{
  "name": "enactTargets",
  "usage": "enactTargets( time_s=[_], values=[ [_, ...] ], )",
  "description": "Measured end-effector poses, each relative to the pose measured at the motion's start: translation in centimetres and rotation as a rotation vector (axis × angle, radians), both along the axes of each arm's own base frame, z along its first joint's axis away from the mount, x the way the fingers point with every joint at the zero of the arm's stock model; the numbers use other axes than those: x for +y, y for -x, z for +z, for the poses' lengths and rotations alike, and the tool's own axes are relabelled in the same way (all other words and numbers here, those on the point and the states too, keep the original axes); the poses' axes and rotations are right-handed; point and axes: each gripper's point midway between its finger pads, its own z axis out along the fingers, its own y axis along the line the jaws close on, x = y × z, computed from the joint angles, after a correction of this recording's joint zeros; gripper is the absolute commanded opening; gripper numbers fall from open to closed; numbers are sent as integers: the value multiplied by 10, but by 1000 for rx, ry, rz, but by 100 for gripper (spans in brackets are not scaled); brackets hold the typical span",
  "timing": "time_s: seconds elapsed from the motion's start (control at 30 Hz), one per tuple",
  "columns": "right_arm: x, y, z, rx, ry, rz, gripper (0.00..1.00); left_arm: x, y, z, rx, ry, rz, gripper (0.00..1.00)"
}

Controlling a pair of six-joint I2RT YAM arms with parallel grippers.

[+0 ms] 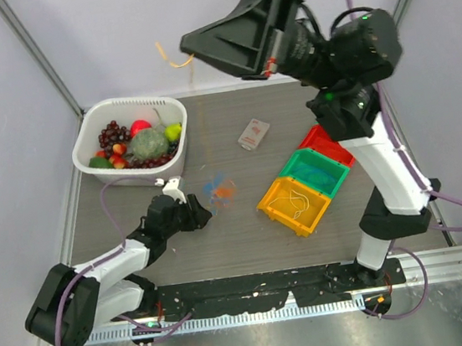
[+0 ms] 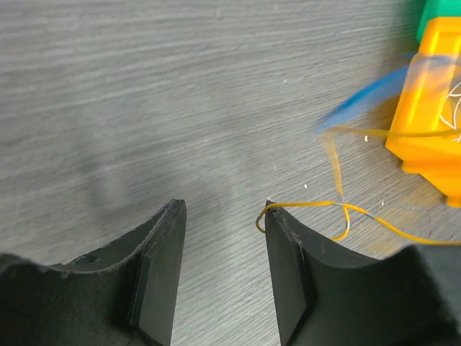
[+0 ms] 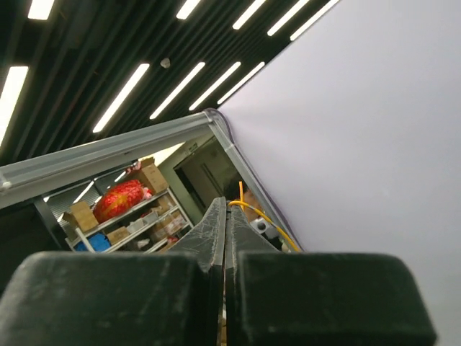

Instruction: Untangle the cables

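Note:
A small tangle of blue and orange cables hangs over the table's middle, blurred. My left gripper is open, low over the table just left of it. In the left wrist view the gripper is empty between the jaws; an orange-yellow cable loops against its right fingertip, and a blurred blue cable hangs beyond. My right gripper is raised high at the back, shut on an orange cable that dangles from its tips; it also shows in the right wrist view at the gripper.
Red, green and yellow bins stand in a row at the right; a white wire lies in the yellow one. A white basket of fruit stands back left. A small white card lies mid-back.

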Motion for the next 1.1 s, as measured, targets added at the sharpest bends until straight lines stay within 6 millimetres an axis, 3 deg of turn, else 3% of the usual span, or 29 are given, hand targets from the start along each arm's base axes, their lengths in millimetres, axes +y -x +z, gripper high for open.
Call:
enactTargets(
  time_s=[0.13,0.33,0.4,0.47,0.5,0.63,0.77,0.9,1.0,1.1],
  values=[
    [-30,15,14,-55,-60,-68,1,8,6,-3,8,6,35,53],
    [-59,30,27,-146,-117,-161,1,16,9,26,-83,63,83,46],
    [-59,27,26,-159,-114,-186,1,17,11,36,-99,92,95,36],
    [-53,20,20,-157,-94,-209,1,19,15,50,-122,135,109,16],
    [-48,15,15,-151,-74,-222,1,20,16,57,-133,161,120,0],
    [-28,-11,-9,-124,25,-303,0,37,25,62,-99,193,226,0],
    [-17,-35,-35,-116,130,-414,1,56,37,66,-53,201,330,0],
    [-16,-54,-74,-118,252,-524,1,78,45,109,-98,231,422,0],
    [-15,-69,-126,-93,385,-585,1,89,52,159,-162,265,450,0],
    [-6,-92,-211,-51,583,-638,1,94,59,214,-233,292,432,0]
  ],
)
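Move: A strand of the yellow cable crosses the left hand's right fingertip, about 2 cm to the right and 2 cm back of the hand point. The blue-orange tangle lies some 4 cm ahead and 6 cm right, near hand height. The yellow tray is roughly 24 cm right and level fore and aft; the fruit basket about 22 cm ahead and 17 cm left. From the high right hand, the tangle is about 18 cm ahead, hardly sideways, and some 66 cm below. Up, then left and somewhat back, the left hand lifts about 20 cm from low over the table; its half-open fingers shut early in the rise and pinch the yellow cable, and the wrist swings counter-clockwise. The right hand, keeping its grip on the yellow cable's end, first swings right and a little back, then reverses forward and sinks steeply towards the tangle, fingers tipping down and turning clockwise. ##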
